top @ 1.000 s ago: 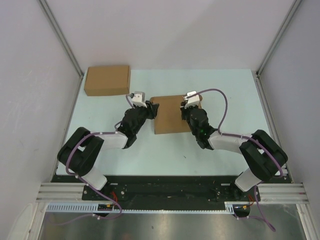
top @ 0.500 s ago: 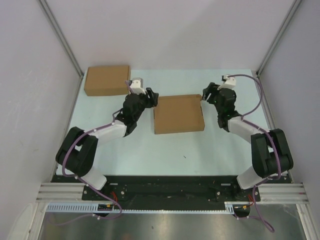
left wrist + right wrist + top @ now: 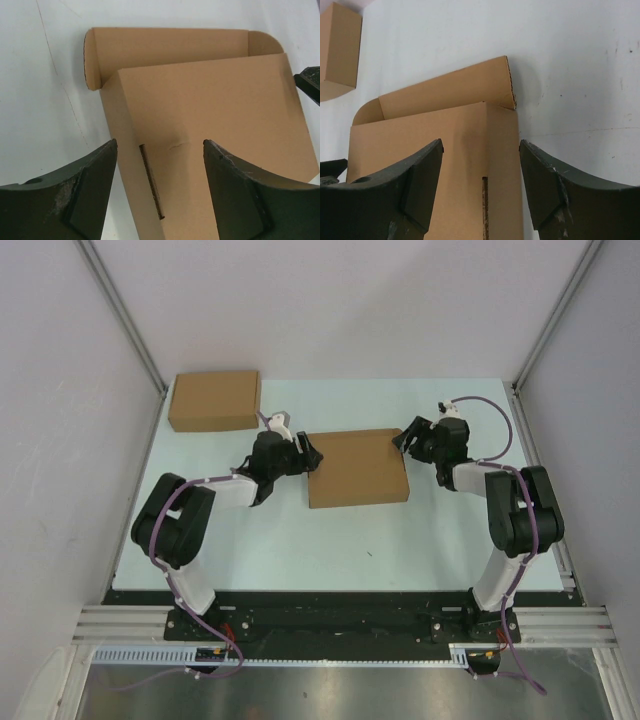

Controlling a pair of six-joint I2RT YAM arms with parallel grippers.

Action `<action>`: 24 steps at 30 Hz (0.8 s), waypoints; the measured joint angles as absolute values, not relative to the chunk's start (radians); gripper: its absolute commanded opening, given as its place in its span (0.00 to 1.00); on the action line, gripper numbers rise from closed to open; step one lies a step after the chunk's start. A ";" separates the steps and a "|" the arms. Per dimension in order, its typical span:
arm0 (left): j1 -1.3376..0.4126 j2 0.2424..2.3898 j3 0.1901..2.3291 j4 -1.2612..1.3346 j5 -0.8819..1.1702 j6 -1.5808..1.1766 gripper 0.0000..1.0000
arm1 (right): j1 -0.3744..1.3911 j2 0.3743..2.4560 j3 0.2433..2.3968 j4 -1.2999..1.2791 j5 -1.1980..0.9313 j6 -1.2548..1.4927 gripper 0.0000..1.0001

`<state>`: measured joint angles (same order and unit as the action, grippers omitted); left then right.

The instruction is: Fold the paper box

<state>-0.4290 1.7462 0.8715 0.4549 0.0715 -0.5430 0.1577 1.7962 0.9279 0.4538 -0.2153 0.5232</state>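
Note:
The paper box lies flat in the middle of the table, its lid folded down and rounded side flaps sticking out along its far edge. My left gripper is at the box's left edge, low, with its jaws open. In the left wrist view the open left gripper straddles the slotted left edge of the paper box without pinching it. My right gripper stands open at the box's far right corner. The right wrist view shows the right gripper spanning the right edge of the box.
A second, ready-made flat cardboard box sits at the far left corner of the table, also visible as the cardboard box in the right wrist view. Grey walls and metal posts close in the table's sides and back.
The right arm swung from over the box out to its far right corner, and its jaws opened. The left gripper opened wider and settled low at the box's left edge.

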 measured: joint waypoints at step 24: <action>-0.390 1.867 0.945 0.454 0.160 -0.575 0.24 | 0.200 1.898 1.022 0.432 -0.182 0.460 0.24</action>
<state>-0.3897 1.8671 0.9447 0.4538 0.1604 -0.5751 0.1997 1.8980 1.0218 0.4316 -0.1818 0.4599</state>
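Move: The paper box lies closed between my hands. Its left edge, by the slit, is about 1 cm right of my left hand and 3 cm below, straight across; the box's middle is some 9 cm right and 2 cm back. From my right hand the right edge is about 1 cm left and 2 cm below, level fore and aft. The far flap lies 9 cm left of that hand and 5 cm ahead. I sink both open hands onto the two side edges of the box, about 3 cm on the left and 2 cm on the right, easing them inward, the right hand by some 2 cm. Then I close both grippers to about half their gap or less, a finger either side of each edge, seeming to pinch them while both hands creep about 1 cm forward. ##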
